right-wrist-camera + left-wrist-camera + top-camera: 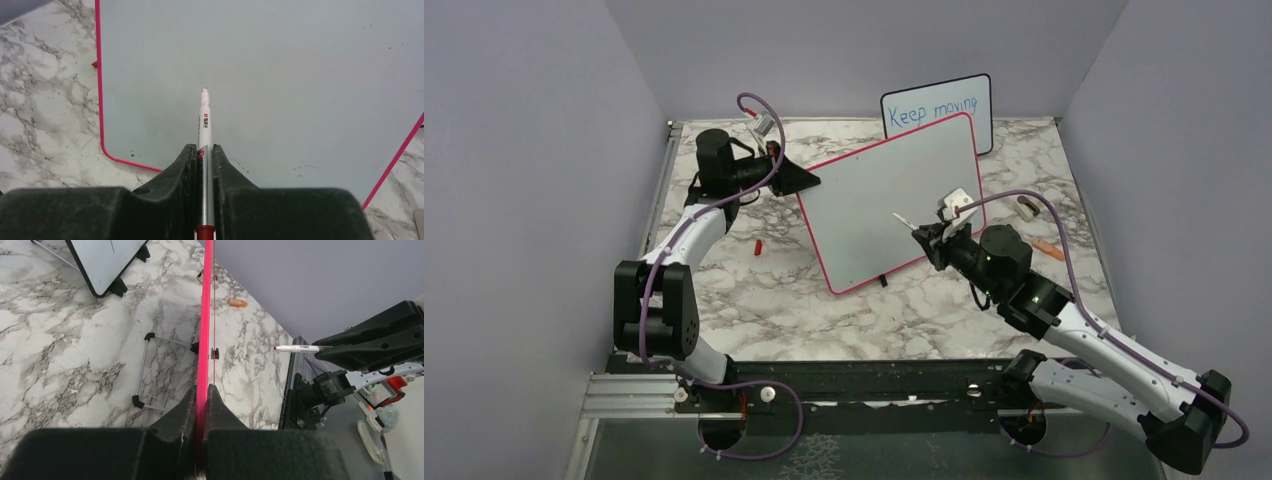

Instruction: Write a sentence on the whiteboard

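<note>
The whiteboard (pixel 884 195), white with a red-pink frame, stands tilted in the middle of the table. Its face is blank; no red sentence shows on it. My left gripper (pixel 809 181) is shut on the board's left edge, seen as a pink strip (pixel 205 315) between the jaws in the left wrist view. My right gripper (pixel 929 235) is shut on a white and silver marker (pixel 204 125), also seen from above (pixel 907 220). The marker's tip points at the board's face (pixel 275 75) and is still well short of the surface. The marker also shows in the left wrist view (pixel 296 348).
A smaller black-framed board (pixel 937 110) with blue writing "Keep moving" stands behind the whiteboard. A red marker cap (pixel 758 246) lies left of the board. An eraser (pixel 1027 209) and an orange object (pixel 1048 249) lie at the right. The whiteboard's wire stand (pixel 145 370) rests behind it.
</note>
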You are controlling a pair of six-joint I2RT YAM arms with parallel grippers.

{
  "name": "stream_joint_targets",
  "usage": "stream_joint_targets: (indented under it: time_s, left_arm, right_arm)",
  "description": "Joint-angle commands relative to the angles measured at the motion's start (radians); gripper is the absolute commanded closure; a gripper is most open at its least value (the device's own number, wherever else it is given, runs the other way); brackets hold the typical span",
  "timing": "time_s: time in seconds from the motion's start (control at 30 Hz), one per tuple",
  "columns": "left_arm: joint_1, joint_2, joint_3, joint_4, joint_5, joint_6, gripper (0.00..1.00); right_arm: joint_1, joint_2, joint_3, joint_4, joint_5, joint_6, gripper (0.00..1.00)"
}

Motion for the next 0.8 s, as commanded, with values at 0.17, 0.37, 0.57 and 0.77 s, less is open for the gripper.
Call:
stream_joint_targets:
  time_s: [0.17, 0.37, 0.57, 0.77]
  left_arm:
    - [-0.032, -0.084, -0.086, -0.006, 0.009, 0.048, 1.0]
    - [-0.058, -0.111, -0.113, -0.006, 0.001, 0.052, 1.0]
    - [-0.088, -0.123, -0.119, -0.006, -0.022, 0.051, 1.0]
    - [-0.095, -0.104, -0.124, -0.006, -0.046, 0.038, 1.0]
  right_arm:
    - [0.091, 0.088, 0.113, 0.091, 0.044, -0.03, 1.0]
    - [0.231, 0.211, 0.265, -0.023, 0.217, -0.027, 1.0]
    - [0.303, 0.332, 0.43, -0.183, 0.318, 0.049, 1.0]
    - [0.329, 0.419, 0.529, -0.274, 0.362, 0.117, 1.0]
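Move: The marker, already held in the right hand, is headed for the big whiteboard's upper-left writing area, about 18 cm left, 9 cm ahead and 3 cm below; the board's middle is some 5 cm left, 9 cm ahead and 8 cm lower. The "Keep moving" board stands roughly 30 cm ahead, 5 cm right and 10 cm lower. From the left hand, already pinching the big board's upper-left edge, that writing area lies about 7 cm right, 4 cm back and 4 cm down. Right hand carries the marker 10 cm left, rising 6, towards the upper-left writing area; left draws the board back. ##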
